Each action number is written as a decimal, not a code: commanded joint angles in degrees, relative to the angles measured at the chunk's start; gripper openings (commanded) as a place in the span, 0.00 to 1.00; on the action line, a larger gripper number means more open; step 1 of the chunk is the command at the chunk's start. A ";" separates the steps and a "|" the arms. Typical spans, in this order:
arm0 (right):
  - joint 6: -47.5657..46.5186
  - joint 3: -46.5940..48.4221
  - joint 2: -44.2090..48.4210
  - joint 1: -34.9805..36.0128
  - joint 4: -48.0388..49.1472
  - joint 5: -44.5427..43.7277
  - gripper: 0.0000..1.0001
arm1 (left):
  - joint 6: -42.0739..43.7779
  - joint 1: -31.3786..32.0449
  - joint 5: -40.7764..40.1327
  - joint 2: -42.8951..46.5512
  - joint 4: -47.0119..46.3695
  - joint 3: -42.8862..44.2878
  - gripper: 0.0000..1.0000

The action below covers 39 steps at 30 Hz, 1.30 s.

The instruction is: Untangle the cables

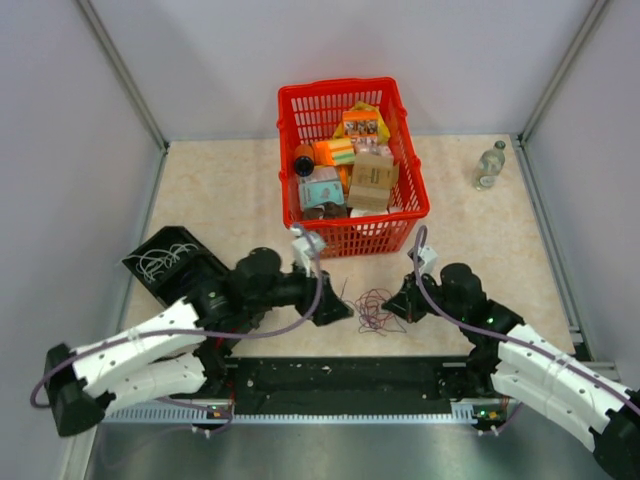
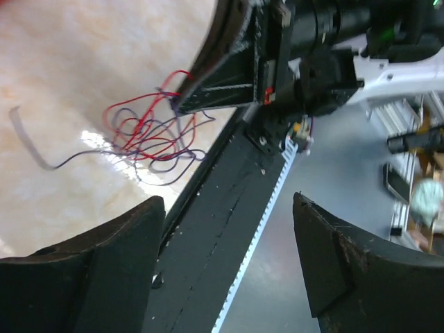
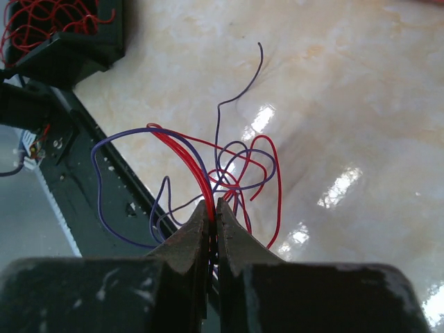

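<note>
The cables (image 1: 375, 310) are a small loose tangle of red and purple wires on the beige table (image 1: 230, 190), close to its near edge. My right gripper (image 3: 214, 205) is shut on red strands at the tangle's edge, and the loops (image 3: 232, 166) fan out beyond its tips. In the left wrist view the same black gripper (image 2: 208, 87) pinches the tangle (image 2: 149, 135) from the right. My left gripper (image 2: 227, 201) is open with nothing between its fingers (image 2: 104, 263), and it hangs over the table, left of the tangle (image 1: 335, 308). One thin strand (image 2: 28, 149) trails away from the tangle.
A red basket (image 1: 410, 215) full of small boxes stands just behind the cables. A black box (image 1: 170, 262) holding loose wires lies at the left. A clear bottle (image 1: 488, 165) stands at the back right. A black rail (image 1: 340, 385) runs along the near edge.
</note>
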<state>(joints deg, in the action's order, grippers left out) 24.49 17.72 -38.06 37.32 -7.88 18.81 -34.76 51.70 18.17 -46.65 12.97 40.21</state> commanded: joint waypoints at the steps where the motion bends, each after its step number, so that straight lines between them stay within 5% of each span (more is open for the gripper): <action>1: -0.32 3.38 -0.87 -0.23 5.15 6.24 0.00 | 3.75 6.39 -3.13 -11.59 -9.63 6.54 0.70; 4: -0.23 3.47 -0.26 -0.32 4.54 6.15 0.00 | 2.34 6.39 -3.93 -17.06 -8.58 9.53 0.37; 9: -0.32 3.29 0.36 -0.14 4.36 6.42 0.00 | -0.12 6.48 -1.92 -21.80 -9.45 11.73 0.49; 21: -0.50 3.47 1.76 -0.14 3.84 6.42 0.00 | -0.48 6.92 -5.35 -26.03 -4.71 13.58 0.45; 30: 0.20 3.38 2.38 -0.14 3.84 5.98 0.00 | -0.92 7.27 -4.90 -29.02 -2.96 15.25 0.28; 35: 1.00 3.12 3.87 -0.14 4.10 5.80 0.00 | 0.39 7.27 -6.66 -27.62 -1.02 14.81 0.00; 37: 0.91 3.29 3.96 -0.14 4.10 5.80 0.00 | 1.01 7.36 -7.19 -27.09 -0.93 14.81 0.00; 39: 0.21 3.90 3.96 -0.14 2.79 4.40 0.14 | 1.98 7.62 -7.10 -26.30 -1.11 14.90 0.00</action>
<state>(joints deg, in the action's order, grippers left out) 25.19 18.17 -34.87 37.32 -5.98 24.49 -34.98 58.65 12.23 -75.79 12.29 53.08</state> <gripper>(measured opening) 0.044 0.012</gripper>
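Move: To the left hand's right, about 9 cm off, 3 cm farther out and some 8 cm lower, is the raised blue strand of the cables. The right hand's closed fingertips, already holding the bunch, are about 13 cm right of the left hand, 3 cm ahead and 12 cm lower; from them the strand lies roughly 4 cm left, level fore and aft, and 4 cm up. The cable pile lies some 11 cm right of the left hand, 2 cm ahead and 20 cm below. Reaching right towards the right fingertips and sinking, the left hand goes about 8 cm across, 6 cm down and a little forward, fast at first and then easing mostly downward with a wrist roll of some 15 degrees. Its open fingers half close early, then shut and pinch the blue strand beside the right fingers. The right hand keeps its grip on the bunch while rising 2 to 3 cm and drawing slightly back and left. ##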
